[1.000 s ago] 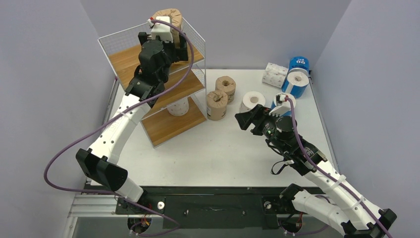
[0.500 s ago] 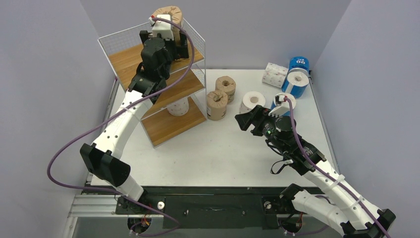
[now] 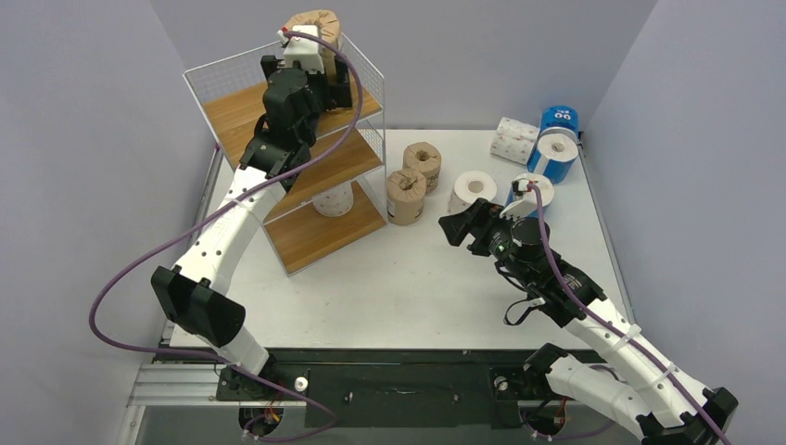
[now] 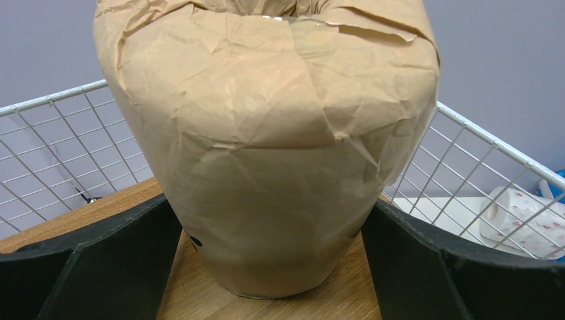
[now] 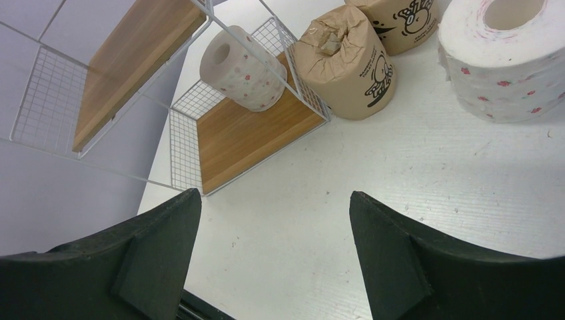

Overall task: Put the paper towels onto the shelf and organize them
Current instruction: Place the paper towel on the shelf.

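Observation:
A brown-wrapped paper towel roll (image 4: 266, 133) stands upright on the top board of the wire shelf (image 3: 243, 109). My left gripper (image 4: 270, 220) is open, one black finger on each side of the roll's base, very close to the wrapping. In the overhead view that roll (image 3: 313, 26) shows just beyond the left wrist. A white printed roll (image 5: 236, 67) stands on the bottom board. My right gripper (image 3: 461, 221) hovers open and empty over the table, in front of two brown rolls (image 3: 406, 195) and a white roll (image 3: 473, 190).
At the back right are a white printed roll lying down (image 3: 514, 139) and two blue-wrapped rolls (image 3: 556, 153). Another blue roll (image 3: 530, 190) is partly hidden behind the right wrist. Grey walls enclose the table on three sides.
The left arm has shifted slightly at the top tier; the brown roll stays put. The right gripper has stayed almost in place.

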`<state>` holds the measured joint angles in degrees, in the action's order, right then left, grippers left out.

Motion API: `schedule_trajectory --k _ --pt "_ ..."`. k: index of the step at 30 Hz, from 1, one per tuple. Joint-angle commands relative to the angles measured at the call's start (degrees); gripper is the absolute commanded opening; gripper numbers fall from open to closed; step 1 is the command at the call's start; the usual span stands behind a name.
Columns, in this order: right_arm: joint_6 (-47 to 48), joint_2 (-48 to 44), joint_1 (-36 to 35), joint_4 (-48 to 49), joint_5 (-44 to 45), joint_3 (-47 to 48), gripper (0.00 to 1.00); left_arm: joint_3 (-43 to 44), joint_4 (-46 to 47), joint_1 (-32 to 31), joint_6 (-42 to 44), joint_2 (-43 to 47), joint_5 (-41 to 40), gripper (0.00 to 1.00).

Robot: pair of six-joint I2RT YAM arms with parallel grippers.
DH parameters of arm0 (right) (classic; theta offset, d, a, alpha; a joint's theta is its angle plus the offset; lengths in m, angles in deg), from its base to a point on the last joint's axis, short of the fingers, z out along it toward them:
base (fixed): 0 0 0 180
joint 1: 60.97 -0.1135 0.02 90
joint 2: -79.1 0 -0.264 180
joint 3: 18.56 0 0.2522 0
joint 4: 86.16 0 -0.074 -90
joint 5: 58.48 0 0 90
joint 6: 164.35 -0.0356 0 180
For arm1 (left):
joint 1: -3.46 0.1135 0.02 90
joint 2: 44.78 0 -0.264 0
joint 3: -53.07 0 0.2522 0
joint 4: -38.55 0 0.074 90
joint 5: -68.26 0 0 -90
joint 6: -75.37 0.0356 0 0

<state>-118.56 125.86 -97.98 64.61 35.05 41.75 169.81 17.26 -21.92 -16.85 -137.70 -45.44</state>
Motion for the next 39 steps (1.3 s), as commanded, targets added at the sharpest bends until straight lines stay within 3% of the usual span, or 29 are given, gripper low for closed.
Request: schedule_trajectory --k 1,17,25,31,39 --pt "0.0 -0.6 0.6 2.5 -0.3 0.0 0.78 3.2 0.2 0.6 -0.5 0.4 0.8 0.97" --pt "-1.2 -1.0 0.6 2.3 -0.5 -0.3 0.8 1.9 -3.8 -1.2 -1.2 10.7 2.5 0.96" --pt "-1.5 -1.5 0.6 2.2 -1.1 -0.4 0.8 1.9 -7.4 -1.3 -0.7 11.3 3.5 0.96" --pt "-1.5 -1.6 0.6 2.0 -1.2 -0.7 0.8 -3.0 -4.0 -1.3 -2.3 16.0 4.0 0.99" --pt "-1.2 -1.3 0.6 2.3 -1.5 -1.1 0.79 -9.5 -3.2 -1.3 -5.1 21.6 5.0 0.68"
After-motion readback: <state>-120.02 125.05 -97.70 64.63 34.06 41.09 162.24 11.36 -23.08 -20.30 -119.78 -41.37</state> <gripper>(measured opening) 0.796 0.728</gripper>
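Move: The brown paper-wrapped roll stands on the top shelf between the left hand's spread fingers, its middle about 3 cm ahead and 2 cm above, sideways level. The shelf's right side rail is some 8 cm right and 1 cm ahead; the back rail's middle lies about 10 cm left and 4 cm ahead. The deck's centre is 5 cm left, 4 cm back and 5 cm below. From the right hand the roll is roughly 27 cm ahead, 26 cm left and 19 cm higher. Backing off the roll, the left hand starts slowly, then pulls back and up quickly with the fingers wide open, coming free of the roll's sides. Some 7 cm up, it sinks about 2 cm and keeps withdrawing, nearly 10 cm back in all, turning slightly clockwise while the fingers close by about a quarter. ##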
